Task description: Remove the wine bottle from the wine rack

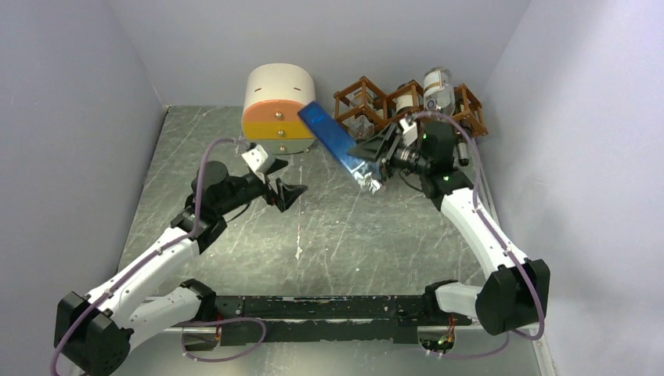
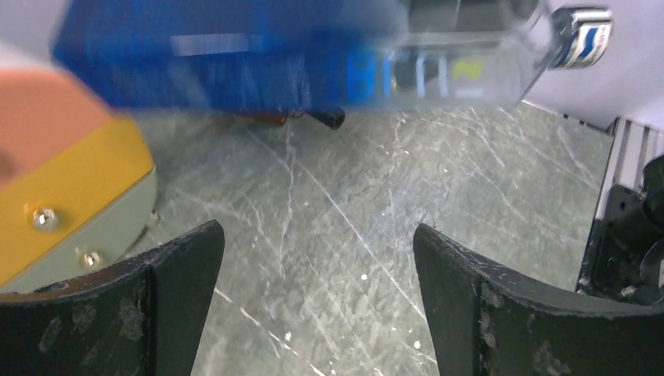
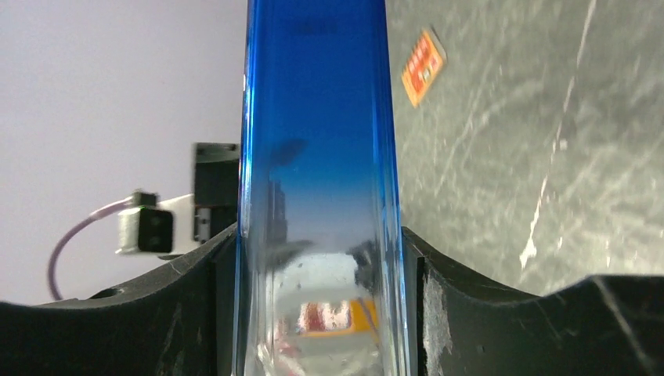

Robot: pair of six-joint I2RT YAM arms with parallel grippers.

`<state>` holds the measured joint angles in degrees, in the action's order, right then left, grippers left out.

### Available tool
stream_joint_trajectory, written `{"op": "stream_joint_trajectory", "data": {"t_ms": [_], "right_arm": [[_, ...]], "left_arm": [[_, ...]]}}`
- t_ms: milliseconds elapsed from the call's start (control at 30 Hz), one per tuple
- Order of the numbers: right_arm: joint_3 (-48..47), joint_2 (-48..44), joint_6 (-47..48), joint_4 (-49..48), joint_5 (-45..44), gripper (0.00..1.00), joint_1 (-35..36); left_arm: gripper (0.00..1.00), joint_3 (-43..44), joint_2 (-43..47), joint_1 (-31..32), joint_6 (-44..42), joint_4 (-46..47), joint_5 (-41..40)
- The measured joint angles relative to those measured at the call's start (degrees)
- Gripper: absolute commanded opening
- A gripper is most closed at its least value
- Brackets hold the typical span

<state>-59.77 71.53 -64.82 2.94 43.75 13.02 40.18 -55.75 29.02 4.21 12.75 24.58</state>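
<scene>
The wine bottle [image 1: 333, 141] is long, blue along most of its length and clear at its near end. It is off the reddish-brown lattice wine rack [image 1: 362, 95] and hangs tilted above the table, between the rack and the drawer box. My right gripper [image 1: 374, 168] is shut on its clear end; in the right wrist view the fingers [image 3: 200, 298] press both sides of the bottle [image 3: 317, 157]. My left gripper [image 1: 286, 188] is open and empty, high over the table left of the bottle. In the left wrist view the bottle [image 2: 235, 55] crosses above my open gripper [image 2: 317, 251].
A cream-and-orange rounded drawer box [image 1: 278, 110] stands at the back, just left of the bottle's far end, and shows in the left wrist view [image 2: 70, 172]. Other bottles [image 1: 438, 88] still lie in the rack. Grey walls close in on three sides. An orange sticker [image 3: 423, 56] lies on the table.
</scene>
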Motion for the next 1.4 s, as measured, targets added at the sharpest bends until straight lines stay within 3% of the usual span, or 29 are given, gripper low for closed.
{"op": "stream_joint_trajectory", "data": {"t_ms": [400,567,700,1100,1400], "right_arm": [[17.0,-12.0,-3.5,1.4,1.3,0.00,3.1],[21.0,-14.6,-4.2,1.3,3.5,0.00,3.1],[22.0,-14.9,-3.9,2.6,4.7,0.00,3.1],[23.8,-16.1,-4.3,3.0,6.8,0.00,3.1],[23.8,-16.2,-4.4,3.1,7.1,0.00,3.1]], "left_arm": [[0.94,-5.3,6.3,15.5,-22.0,0.9,-3.9],[0.94,-5.4,5.2,27.3,-32.9,-1.2,-11.1],[0.94,-5.4,2.5,33.0,-40.9,-1.9,-18.0],[0.94,-4.2,-8.2,35.6,-58.2,3.0,-31.1],[0.94,-4.1,-18.3,36.3,-69.1,16.9,-39.9]]}}
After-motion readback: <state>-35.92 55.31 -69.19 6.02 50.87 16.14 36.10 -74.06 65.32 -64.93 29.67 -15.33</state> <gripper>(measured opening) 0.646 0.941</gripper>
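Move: The blue wine bottle is held near its neck end by the right hand; its middle lies about 6 cm left and 3 cm ahead of that hand, roughly level. From the left hand it is some 10 cm right, 7 cm ahead and 4 cm higher. The drawer chest stands about 20 cm ahead of the left hand, 5 cm left and 17 cm lower; the wine rack is 16 cm ahead of the right hand, 12 cm right and 20 cm lower. Keeping its pinch on the bottle, the right hand carries it back about 11 cm and down 8 cm, easing to a stop with a slight tip and counter-clockwise turn. The left hand, fingers staying wide open, swings back and right while sinking, then comes forward again to the bottle's base end, rolling some 70 degrees clockwise as seen from behind the hand; whether it touches can't be seen. ##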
